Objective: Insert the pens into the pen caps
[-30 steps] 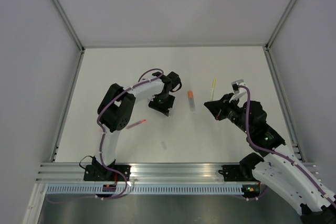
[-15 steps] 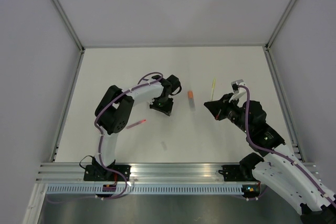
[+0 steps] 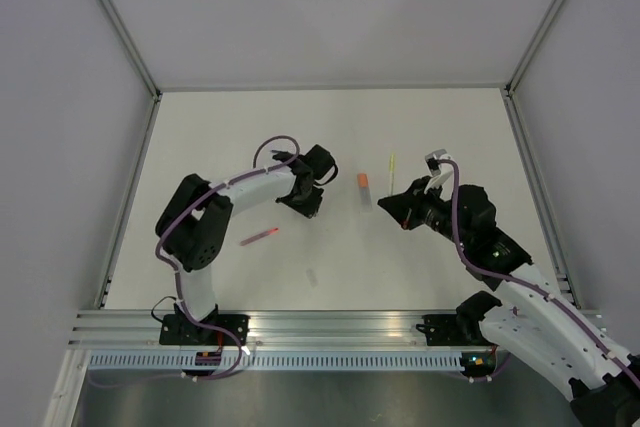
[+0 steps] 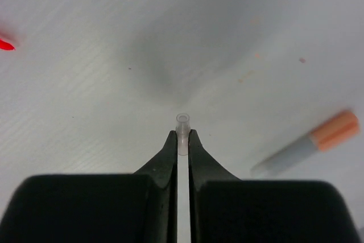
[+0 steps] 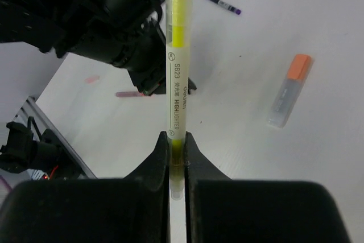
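Observation:
My right gripper is shut on the lower end of the pale yellow pen, a highlighter that sticks up out of the jaws. My left gripper is shut on a small clear tube whose open end pokes past the fingertips, just above the table. A stubby cap with an orange end and a grey-clear body lies between the two grippers. The red-pink pen lies left of the left gripper. The dark purple pen lies farther off.
The white table is walled at the back and sides. An aluminium rail runs along the near edge by the arm bases. The left arm's elbow and purple cable hang over the left half.
My right gripper has carried the yellow pen leftward, closer to the orange-ended cap. My left arm's elbow has swung left and its gripper has shifted slightly left, still shut on the clear tube.

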Controlling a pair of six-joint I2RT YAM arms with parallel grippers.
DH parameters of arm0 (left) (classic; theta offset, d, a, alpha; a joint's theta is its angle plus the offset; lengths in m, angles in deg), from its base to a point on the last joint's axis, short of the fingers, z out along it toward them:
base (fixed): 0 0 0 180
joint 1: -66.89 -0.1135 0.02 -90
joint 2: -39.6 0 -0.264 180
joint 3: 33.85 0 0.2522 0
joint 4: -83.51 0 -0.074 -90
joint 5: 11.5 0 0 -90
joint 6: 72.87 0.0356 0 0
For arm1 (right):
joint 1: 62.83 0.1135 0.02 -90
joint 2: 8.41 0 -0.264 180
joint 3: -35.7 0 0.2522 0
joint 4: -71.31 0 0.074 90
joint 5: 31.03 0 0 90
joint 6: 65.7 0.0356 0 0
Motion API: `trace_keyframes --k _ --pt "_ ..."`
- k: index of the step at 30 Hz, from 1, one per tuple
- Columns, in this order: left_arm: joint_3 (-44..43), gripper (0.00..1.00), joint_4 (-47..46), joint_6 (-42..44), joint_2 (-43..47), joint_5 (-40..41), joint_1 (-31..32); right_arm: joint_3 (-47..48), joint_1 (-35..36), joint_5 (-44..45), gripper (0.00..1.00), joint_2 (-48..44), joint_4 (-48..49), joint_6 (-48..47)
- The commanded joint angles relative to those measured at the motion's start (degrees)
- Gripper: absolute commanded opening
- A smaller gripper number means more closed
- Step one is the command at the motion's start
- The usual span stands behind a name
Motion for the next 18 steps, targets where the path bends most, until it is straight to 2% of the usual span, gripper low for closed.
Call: trace_keyframes --k 1,2,3,5,6,7,9,10,12,15,18 --pt "1.95 0.02 -10.59 19.48 14.43 7.47 1.08 -0.51 -0.02 -10.72 0.00 4.11 6.44 -0.58" --pt "5.70 0.02 -13.83 22.32 17.42 6.69 1.08 -1.12 -0.02 -15.44 0.00 4.83 9.94 -0.32" --pt "7.83 0.02 -21.96 28.62 23.71 5.73 1.08 -1.39 -0.02 -17.58 0.00 5.62 11.28 0.12" --pt "15.53 0.02 -32.79 36.46 29.99 -0.58 1.08 -2.53 0.33 -23.10 0.00 6.94 15.83 1.61" --pt "18.19 0.02 -44.77 43.46 33.06 -3.39 1.08 -2.79 0.59 -24.09 0.00 7.03 16.90 1.88" --pt "24.05 0.02 -51.50 46.58 38.84 -9.60 1.08 -3.41 1.81 -24.19 0.00 7.12 17.87 2.32" --pt "28.75 0.02 -63.21 52.03 43.36 -15.88 1.17 -3.50 3.14 -24.19 0.00 7.47 19.20 2.32" --pt "29.46 0.02 -66.04 52.23 45.90 -17.82 1.08 -3.33 4.62 -24.28 0.00 8.34 19.55 2.32" --pt "28.25 0.02 -65.81 54.33 46.63 -19.93 1.08 -3.41 6.04 -25.15 0.00 9.40 21.56 2.23" --pt "26.22 0.02 -67.65 55.92 45.23 -26.26 1.08 -3.85 8.06 -26.56 0.00 10.20 24.38 2.58" --pt "26.57 0.02 -73.44 55.14 43.65 -32.67 1.08 -3.94 9.47 -26.92 0.00 10.11 25.35 2.76"
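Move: My left hand already pinches the clear cap just above the table; the yellow highlighter it is going to stands in my right hand, its middle about 5 cm back, 14 cm to the right and 26 cm up. From my right hand that cap is some 7 cm ahead, 14 cm left and 20 cm below. From my left hand the orange marker lies about 7 cm ahead and 12 cm right, the red pen 6 cm back and 15 cm left, both 2 cm lower. I whip the clear cap almost 30 cm up with my left hand, edging right and slightly back, while the fingers swing from pointing down to level, forward and right. My right hand brings the highlighter to meet it, about 9 cm left and 7 cm back, turning some 30 degrees counter-clockwise. Both grips stay shut. ##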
